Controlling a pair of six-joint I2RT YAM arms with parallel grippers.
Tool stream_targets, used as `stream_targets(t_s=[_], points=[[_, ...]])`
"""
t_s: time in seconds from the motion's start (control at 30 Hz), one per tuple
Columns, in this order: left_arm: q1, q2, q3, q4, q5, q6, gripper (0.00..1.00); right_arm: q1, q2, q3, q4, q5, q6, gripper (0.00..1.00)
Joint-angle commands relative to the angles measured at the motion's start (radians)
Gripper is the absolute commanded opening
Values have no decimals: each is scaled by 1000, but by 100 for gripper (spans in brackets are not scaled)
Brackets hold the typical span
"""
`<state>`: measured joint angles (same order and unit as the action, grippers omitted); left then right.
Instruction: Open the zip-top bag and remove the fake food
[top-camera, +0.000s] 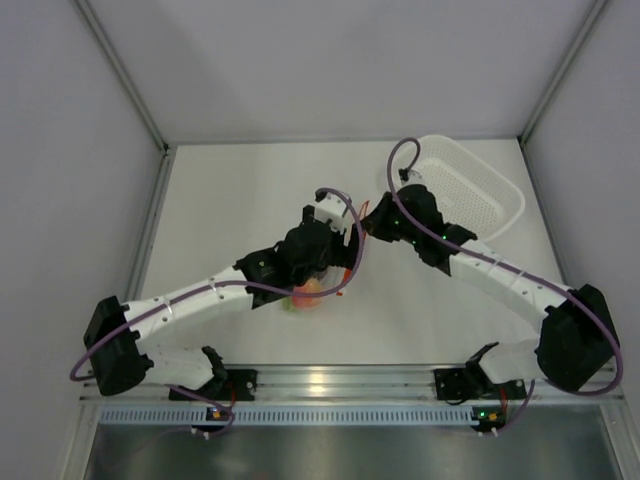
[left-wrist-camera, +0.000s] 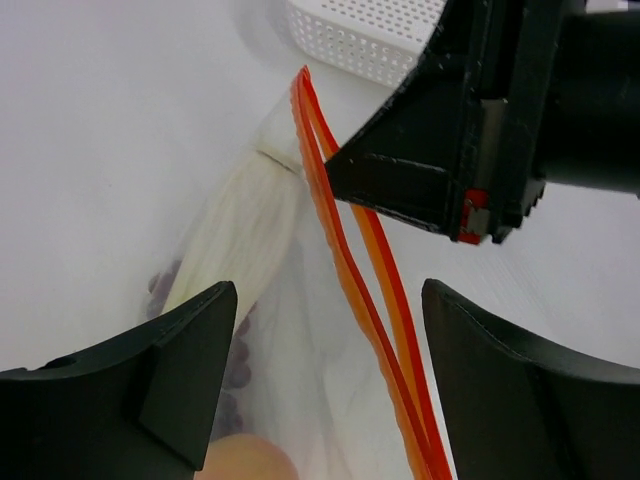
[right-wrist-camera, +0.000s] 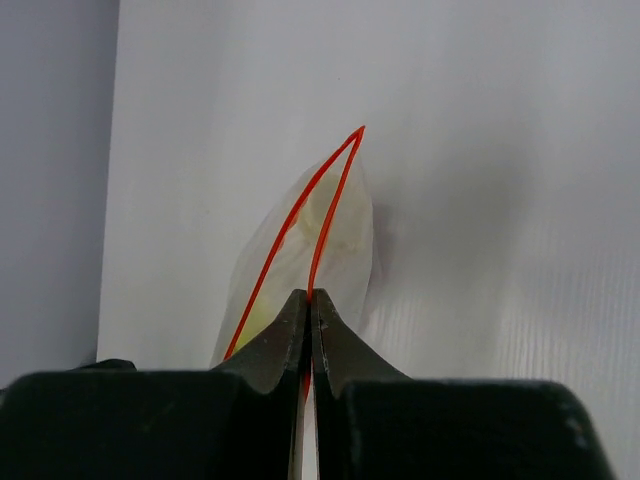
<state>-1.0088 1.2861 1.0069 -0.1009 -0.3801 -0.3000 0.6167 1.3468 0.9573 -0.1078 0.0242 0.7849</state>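
Observation:
The clear zip-top bag (top-camera: 330, 280) hangs between my two grippers, its orange-red zipper strip (left-wrist-camera: 350, 270) parted into two lips. My right gripper (right-wrist-camera: 310, 297) is shut on one lip and holds it up; the mouth gapes in the right wrist view. My left gripper (left-wrist-camera: 328, 300) is open, its fingers either side of the bag's top and touching nothing. Inside the bag lie the stalk's white end (left-wrist-camera: 250, 220), the dark grapes (left-wrist-camera: 235, 365) and the orange-pink fruit (left-wrist-camera: 245, 460). The fruit also shows in the top view (top-camera: 310, 292).
The white perforated basket (top-camera: 495, 195) stands at the back right, just behind my right arm, and its corner shows in the left wrist view (left-wrist-camera: 360, 35). Grey walls close the table's left, back and right sides.

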Motion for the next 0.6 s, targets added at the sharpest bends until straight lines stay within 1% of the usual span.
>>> stream_targets(t_s=[0.0,0.07,0.1,0.13,0.2,0.3,0.33,0.4,0.43,0.53,0.57], points=[[-1,30,117,-12,-77,13,80,-5,-87,-17,37,-6,-45,0],[-1,77,156,-62,-75,15,77,0,-121,-28,34,5,-46,0],[-2,90,186,-71,-74,13,68,3,-132,-29,30,9,-47,0],[-1,102,197,-89,-77,13,65,3,-147,-29,25,23,-50,0],[-1,125,219,-91,-68,12,63,6,-161,-22,5,33,-59,0],[-2,142,231,-91,-39,13,63,8,-172,-12,-15,43,-67,0],[-2,144,231,-91,-30,13,60,8,-173,-11,-18,52,-70,0],[-1,156,243,-115,-22,13,60,8,-170,-3,-30,60,-78,0],[-1,160,246,-126,-31,13,55,8,-167,-2,-33,62,-79,0],[-2,180,252,-187,-133,22,50,8,-169,1,-43,69,-91,0],[-2,185,249,-201,-193,28,43,8,-170,1,-46,71,-98,0]])
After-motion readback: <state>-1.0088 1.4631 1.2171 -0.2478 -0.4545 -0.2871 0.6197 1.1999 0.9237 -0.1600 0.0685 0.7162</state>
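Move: The left zip strip of the bag's mouth, which the left hand is about to take, runs between its open fingers, roughly 1 cm ahead, 1 cm right and 2 cm below. The right strip's pinched spot is some 5 cm ahead and 3 cm right, with the peach about 5 cm back, 8 cm left and 12 cm below. From the right hand, already pinching the right strip, the left strip lies about 4 cm back and 2 cm left. Up and forward in a short hop of nearly 3 cm, then down again by about as much and shifting some 2 cm to the right, the left hand sets its open fingers astride the left zip strip, its right finger inside the bag's mouth, and closes them roughly halfway. The right hand keeps its pinch on the right strip and draws it up about 3 cm, also back and to the right. ##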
